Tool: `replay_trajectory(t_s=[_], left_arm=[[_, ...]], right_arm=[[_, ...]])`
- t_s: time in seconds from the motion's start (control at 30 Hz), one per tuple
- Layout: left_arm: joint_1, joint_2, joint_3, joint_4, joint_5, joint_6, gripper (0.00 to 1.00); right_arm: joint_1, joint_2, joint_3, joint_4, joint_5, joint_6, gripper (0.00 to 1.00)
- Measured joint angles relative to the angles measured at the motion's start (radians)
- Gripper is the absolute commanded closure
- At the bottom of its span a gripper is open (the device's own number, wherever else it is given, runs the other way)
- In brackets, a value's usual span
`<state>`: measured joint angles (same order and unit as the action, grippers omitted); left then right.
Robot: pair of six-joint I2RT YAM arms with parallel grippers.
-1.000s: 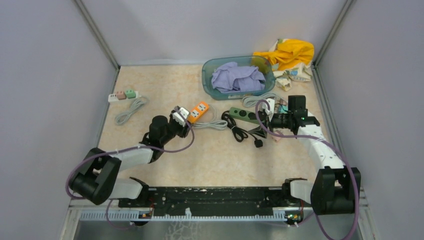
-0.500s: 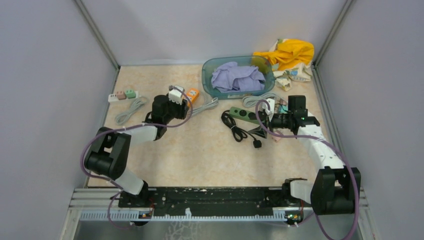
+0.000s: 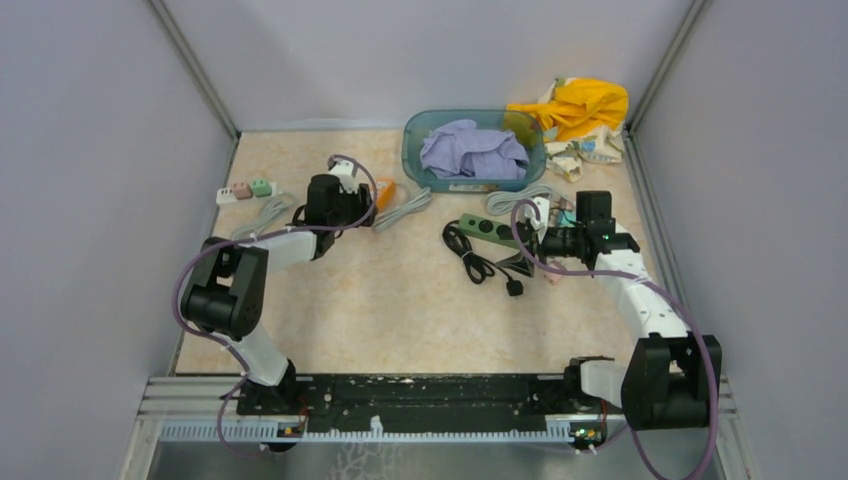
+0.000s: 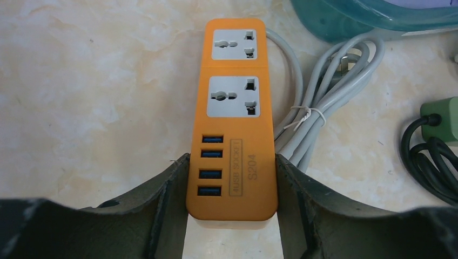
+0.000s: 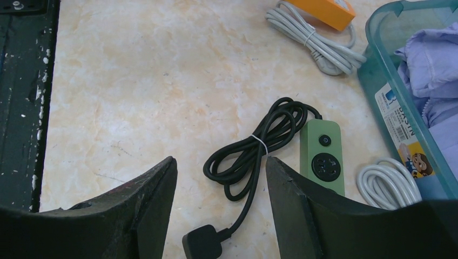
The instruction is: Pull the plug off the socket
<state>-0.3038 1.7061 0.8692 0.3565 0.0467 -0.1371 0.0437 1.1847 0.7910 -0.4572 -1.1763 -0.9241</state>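
An orange socket strip (image 4: 232, 108) lies flat on the table, and my left gripper (image 4: 232, 162) is opening around its near end, a finger on each side. Both of its sockets are empty. From above, the strip (image 3: 385, 190) peeks out past the left gripper (image 3: 350, 190) just to its right. The black plug (image 5: 201, 244) lies loose on the table on its coiled black cord (image 5: 259, 151), which runs to a green strip (image 5: 323, 156). My right gripper (image 5: 220, 162) hangs open above the plug and cord, holding nothing. In the top view the plug (image 3: 516, 288) is well apart from the orange strip.
A bundled grey cable (image 4: 318, 102) lies right of the orange strip. A teal basin (image 3: 410, 150) with purple cloth stands at the back, yellow cloth (image 3: 580, 105) beside it. A small pink-and-green strip (image 3: 248, 189) with grey cable sits far left. A white cable coil (image 5: 386, 183) lies by the green strip.
My left arm has swung toward the back left, taking the orange strip away from the middle of the table. The right arm, plug and green strip have not moved.
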Motion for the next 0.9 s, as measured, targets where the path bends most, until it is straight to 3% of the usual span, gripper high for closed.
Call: replay_trajectory(t_s=[0.13, 0.27, 0.9], left_arm=[[0.021, 0.000, -0.002, -0.016, 0.006, -0.028, 0.14], [0.042, -0.019, -0.026, -0.020, 0.011, -0.047, 0.00], [0.064, -0.360, -0.128, -0.011, 0.143, -0.193, 0.00]], right_arm=[[0.000, 0.000, 0.000, 0.000, 0.000, 0.000, 0.38], [0.000, 0.000, 0.000, 0.000, 0.000, 0.000, 0.38], [0.000, -0.025, 0.008, -0.004, 0.001, 0.005, 0.37]])
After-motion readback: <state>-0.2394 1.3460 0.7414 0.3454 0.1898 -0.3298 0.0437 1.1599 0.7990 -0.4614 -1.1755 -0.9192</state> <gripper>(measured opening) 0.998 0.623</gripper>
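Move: The left fingers still grip the near end of the orange socket, whose middle is about 4 cm ahead and 2 cm to the right. Its bundled grey cord lies 3 cm ahead and 10 cm right of that hand, the blue bin some 17 cm ahead and 25 cm right. From the idle right hand the orange socket is roughly 20 cm ahead, 32 cm left and well below. The left fingers spread wide, letting go of the orange socket, then rise about 10 cm, drawing back some 4. ##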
